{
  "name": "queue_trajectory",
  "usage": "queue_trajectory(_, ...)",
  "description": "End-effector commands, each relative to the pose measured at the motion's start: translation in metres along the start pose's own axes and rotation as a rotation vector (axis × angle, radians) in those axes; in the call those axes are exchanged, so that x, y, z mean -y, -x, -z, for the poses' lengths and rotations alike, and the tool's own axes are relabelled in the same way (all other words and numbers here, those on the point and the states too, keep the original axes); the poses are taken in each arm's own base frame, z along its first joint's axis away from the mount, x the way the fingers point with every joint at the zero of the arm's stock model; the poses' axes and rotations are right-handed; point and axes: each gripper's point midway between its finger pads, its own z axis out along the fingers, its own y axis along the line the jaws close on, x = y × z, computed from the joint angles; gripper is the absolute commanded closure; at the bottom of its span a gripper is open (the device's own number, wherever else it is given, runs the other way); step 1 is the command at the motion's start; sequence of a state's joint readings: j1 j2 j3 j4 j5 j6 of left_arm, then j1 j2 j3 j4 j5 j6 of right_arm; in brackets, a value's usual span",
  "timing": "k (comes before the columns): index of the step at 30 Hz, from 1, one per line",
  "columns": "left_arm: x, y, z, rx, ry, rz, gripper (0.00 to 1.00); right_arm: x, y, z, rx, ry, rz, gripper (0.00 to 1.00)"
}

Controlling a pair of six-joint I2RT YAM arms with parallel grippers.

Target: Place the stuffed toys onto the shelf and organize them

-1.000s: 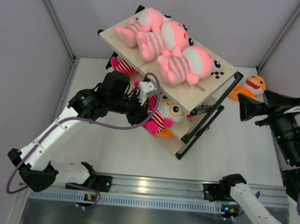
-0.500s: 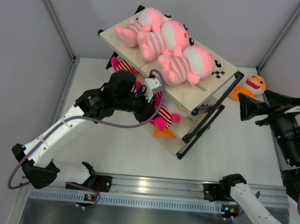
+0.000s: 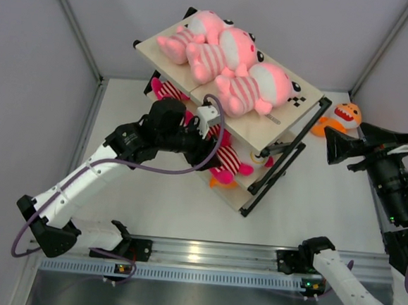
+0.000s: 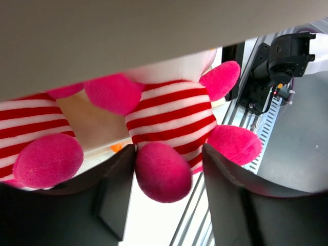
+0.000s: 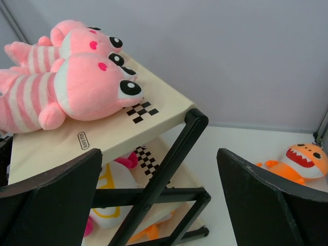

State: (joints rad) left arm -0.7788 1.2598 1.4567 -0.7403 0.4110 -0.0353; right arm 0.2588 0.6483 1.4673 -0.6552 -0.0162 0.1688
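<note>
The shelf (image 3: 256,132) stands tilted at the centre, with three pale-pink stuffed toys (image 3: 229,52) lying on its top board. My left gripper (image 3: 210,140) reaches under that board at the middle tier. Its jaws are open around one foot of a hot-pink striped toy (image 4: 169,113); the left finger touches the foot and the right one stands off it. A second hot-pink toy (image 4: 31,133) lies beside it. An orange toy (image 3: 345,115) sits on the table by the shelf's right end. My right gripper (image 5: 159,154) hangs wide open facing the shelf, holding nothing.
Another hot-pink toy (image 3: 168,91) pokes out at the shelf's left end. Something orange (image 3: 219,182) shows on the lowest board. The black frame bars (image 5: 169,164) cross the shelf's right side. A metal rail (image 3: 210,255) runs along the near edge, and grey walls enclose the table.
My left arm has pushed the hot-pink toy further under the top board to the right, and its jaws have spread off the toy's foot. The right arm has not moved.
</note>
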Motion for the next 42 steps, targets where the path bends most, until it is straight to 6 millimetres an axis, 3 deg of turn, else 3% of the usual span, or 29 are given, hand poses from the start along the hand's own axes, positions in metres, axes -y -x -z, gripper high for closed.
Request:
queue_trajectory(1,0.016,0.041,0.023,0.148,-0.028,-0.081,0.38,-0.002,0.016,0.005,0.045,0.001,0.002,0.05)
queue_trajectory(10,-0.002,0.054,0.041,0.193,0.096,-0.148,0.31,-0.011,0.018,0.009,0.030,0.054,0.015,0.05)
queue_trajectory(12,0.001,0.056,0.050,0.191,0.094,-0.193,0.29,-0.019,0.019,0.011,0.017,0.097,0.020,0.05)
queue_trajectory(13,0.012,0.060,0.057,0.200,0.047,-0.233,0.29,-0.021,0.016,0.007,0.000,0.110,0.024,0.06)
queue_trajectory(17,0.034,0.045,0.085,0.156,-0.032,-0.357,0.26,-0.036,0.018,0.004,-0.062,0.190,0.038,0.05)
queue_trajectory(19,0.031,0.026,0.099,0.094,-0.016,-0.437,0.24,-0.042,0.011,-0.005,-0.117,0.229,0.045,0.05)
queue_trajectory(21,0.015,0.019,0.118,0.078,0.095,-0.479,0.21,-0.051,0.023,-0.012,-0.111,0.273,0.051,0.06)
queue_trajectory(25,-0.055,0.008,0.159,0.043,0.491,-0.347,0.17,-0.079,0.062,-0.020,-0.011,0.411,0.028,0.10)
queue_trajectory(28,-0.083,-0.011,0.176,0.025,0.620,-0.228,0.16,-0.108,0.076,-0.028,0.043,0.579,-0.042,0.17)
queue_trajectory(32,-0.111,-0.047,0.177,-0.040,0.700,-0.098,0.16,-0.126,0.084,-0.038,0.050,0.675,-0.102,0.24)
queue_trajectory(33,-0.116,-0.054,0.175,-0.051,0.709,-0.070,0.16,-0.124,0.080,-0.052,0.038,0.652,-0.094,0.25)
queue_trajectory(34,-0.123,-0.064,0.171,-0.069,0.710,-0.031,0.16,-0.134,0.089,-0.046,0.045,0.681,-0.089,0.26)
queue_trajectory(35,-0.126,-0.066,0.169,-0.064,0.707,-0.008,0.16,-0.137,0.090,-0.049,0.035,0.680,-0.081,0.26)
queue_trajectory(36,-0.129,-0.069,0.169,-0.066,0.710,0.010,0.16,-0.136,0.080,-0.077,0.010,0.629,-0.045,0.26)
queue_trajectory(37,-0.137,-0.070,0.172,-0.064,0.734,0.040,0.16,-0.142,0.107,-0.071,0.071,0.629,-0.021,0.26)
queue_trajectory(38,-0.140,-0.069,0.175,-0.053,0.751,0.063,0.16,-0.160,0.095,-0.069,0.008,0.676,-0.018,0.26)
queue_trajectory(39,-0.144,-0.066,0.179,-0.038,0.771,0.073,0.16,-0.168,0.079,-0.098,-0.030,0.632,0.032,0.25)
queue_trajectory(40,-0.150,-0.064,0.190,-0.021,0.812,0.096,0.16,-0.175,0.097,-0.091,0.018,0.647,0.052,0.26)
queue_trajectory(41,-0.152,-0.063,0.194,-0.010,0.830,0.109,0.16,-0.198,0.088,-0.084,-0.009,0.709,0.053,0.25)
queue_trajectory(42,-0.156,-0.064,0.202,-0.003,0.859,0.127,0.16,-0.199,0.085,-0.093,0.023,0.667,0.146,0.25)
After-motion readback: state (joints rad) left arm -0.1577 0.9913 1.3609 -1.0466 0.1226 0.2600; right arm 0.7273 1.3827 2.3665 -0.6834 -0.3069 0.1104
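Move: The striped red doll on the middle shelf lies about 8 cm to the left hand's right, level fore and aft and some 3 cm lower, with its near foot between the already loosened fingers; a second striped doll sits around 11 cm ahead and level sideways. From the right hand, the rightmost pink toy on the top shelf is roughly 13 cm ahead, 19 cm left and nearly level, the middle pink toy about 21 cm ahead and 26 cm left. Upward first, by some 7 cm, the left hand opens farther and comes free of the doll's foot, then swings left about 24 cm away from the shelf, sinking again and turning counter-clockwise to stop over bare table. The right hand sweeps left some 18 cm and up 15 cm, turning about 40 degrees counter-clockwise, narrowing its open fingers slightly as it comes over towards the rightmost pink toy. ##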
